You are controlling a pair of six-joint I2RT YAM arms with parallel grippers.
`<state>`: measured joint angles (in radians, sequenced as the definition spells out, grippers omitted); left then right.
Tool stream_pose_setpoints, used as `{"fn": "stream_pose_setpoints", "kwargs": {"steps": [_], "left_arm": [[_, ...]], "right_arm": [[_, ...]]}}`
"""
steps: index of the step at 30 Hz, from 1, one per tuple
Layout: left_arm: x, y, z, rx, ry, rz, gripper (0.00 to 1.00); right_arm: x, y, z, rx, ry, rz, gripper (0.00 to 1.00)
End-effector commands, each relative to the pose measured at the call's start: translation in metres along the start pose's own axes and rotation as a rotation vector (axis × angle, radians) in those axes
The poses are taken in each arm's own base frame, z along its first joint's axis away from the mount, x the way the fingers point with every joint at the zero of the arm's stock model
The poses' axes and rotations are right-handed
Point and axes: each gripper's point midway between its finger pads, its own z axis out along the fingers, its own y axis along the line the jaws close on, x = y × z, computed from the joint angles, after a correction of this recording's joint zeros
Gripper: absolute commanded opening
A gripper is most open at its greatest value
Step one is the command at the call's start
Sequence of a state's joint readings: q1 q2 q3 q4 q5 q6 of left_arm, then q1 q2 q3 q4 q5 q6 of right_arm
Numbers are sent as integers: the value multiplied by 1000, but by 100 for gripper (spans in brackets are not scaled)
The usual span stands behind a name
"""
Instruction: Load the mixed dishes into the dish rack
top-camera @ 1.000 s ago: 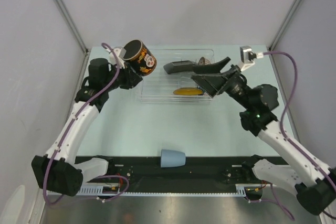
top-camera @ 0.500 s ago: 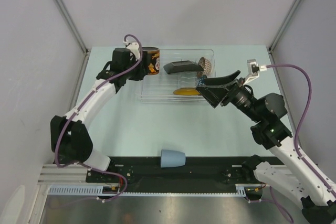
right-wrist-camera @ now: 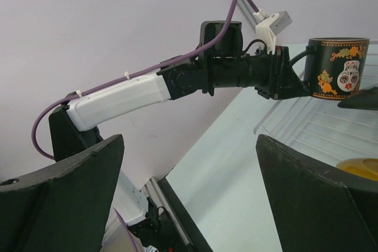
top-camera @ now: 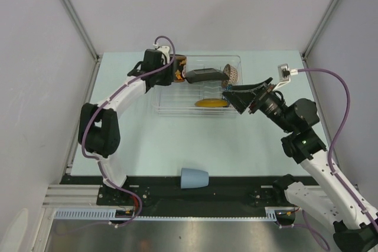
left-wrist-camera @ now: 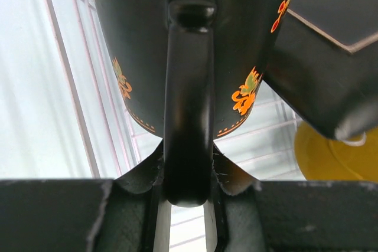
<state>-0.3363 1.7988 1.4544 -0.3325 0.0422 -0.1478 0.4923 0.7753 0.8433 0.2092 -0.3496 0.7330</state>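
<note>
My left gripper (top-camera: 172, 69) is shut on the handle of the dark mug (top-camera: 179, 67), holding it over the left end of the clear dish rack (top-camera: 177, 103). In the left wrist view the handle (left-wrist-camera: 188, 104) is pinched between the fingers, and the mug body (left-wrist-camera: 147, 39) hangs over the rack wires. The black square plate (top-camera: 205, 75), the cream-pink bowl (top-camera: 232, 73) and the yellow saucer (top-camera: 211, 103) are in the rack. My right gripper (top-camera: 243, 95) is open and empty above the rack's right end. The light-blue cup (top-camera: 194, 178) lies on the table near the front. I cannot make out the blue bowl.
The black plate (left-wrist-camera: 331, 57) sits close to the right of the mug, with the saucer (left-wrist-camera: 333, 157) below it. The right wrist view shows the left arm (right-wrist-camera: 130, 95), the mug (right-wrist-camera: 339, 69) and the rack (right-wrist-camera: 307, 128). Grey walls enclose the table on three sides.
My left arm has carried the mug to the right, from beside the rack's left corner to over its left end. My right gripper has drawn slightly back to the right, still open.
</note>
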Motion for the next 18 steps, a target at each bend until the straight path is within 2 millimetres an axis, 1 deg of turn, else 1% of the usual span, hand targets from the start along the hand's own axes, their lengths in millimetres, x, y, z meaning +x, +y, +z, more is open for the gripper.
{"fn": "stream_pose_setpoints", "kwargs": {"steps": [1, 3, 5, 6, 7, 10, 11, 12, 13, 14, 15, 17, 18], "left_arm": [[-115, -18, -21, 35, -358, 12, 0], [-121, -15, -19, 22, -381, 16, 0], [-122, -14, -13, 21, -391, 29, 0], [-121, -8, -10, -9, -392, 22, 0], [-118, -6, -2, -17, -382, 24, 0], [-116, -3, 8, -32, -387, 28, 0], [-110, 0, 16, -38, -373, 28, 0], [-107, 3, 19, -43, -364, 31, 0], [-110, 4, 21, -45, -384, 33, 0], [-109, 6, 24, -50, -385, 34, 0], [-106, 11, 29, -57, -376, 30, 0], [-104, 18, 32, -73, -372, 25, 0], [-102, 19, 34, -74, -367, 26, 0]], "right_arm": [[-3, -7, 0, -3, 11, 11, 100], [-1, -14, 2, 1, 24, 22, 100], [-1, -20, 2, 6, 26, 33, 100], [1, -24, 3, 12, 32, 42, 100], [0, -26, 4, 14, 32, 48, 100], [3, -34, 8, 14, 41, 69, 100], [1, -33, 8, 6, 38, 68, 100], [4, -36, 8, 9, 44, 74, 100], [4, -38, 9, 12, 47, 75, 100], [4, -38, 9, 10, 50, 73, 100], [3, -41, 9, 17, 48, 74, 100], [3, -43, 8, 17, 52, 77, 100], [1, -45, 8, 22, 49, 79, 100]]}}
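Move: My left hand holds the mug by its handle over the rack. The free far-left part of the rack lies about 13 cm ahead, 4 cm right and 12 cm below. The black plate stands about 4 cm ahead and 14 cm right, 8 cm lower; the yellow plate is some 7 cm back, 15 cm right and 10 cm down. From my empty right hand the free part is roughly 37 cm ahead, 18 cm left and 38 cm below. Keeping my grip on the handle, I carry the mug about 5 cm forward with my left hand, past the left end of the black plate towards the rack's far-left part, sinking nearly 3 cm, mostly late, while the fingers tip up some 5 degrees. Meanwhile my open right hand eases forward and down, about 4 cm each, towards the rack, touching nothing. ##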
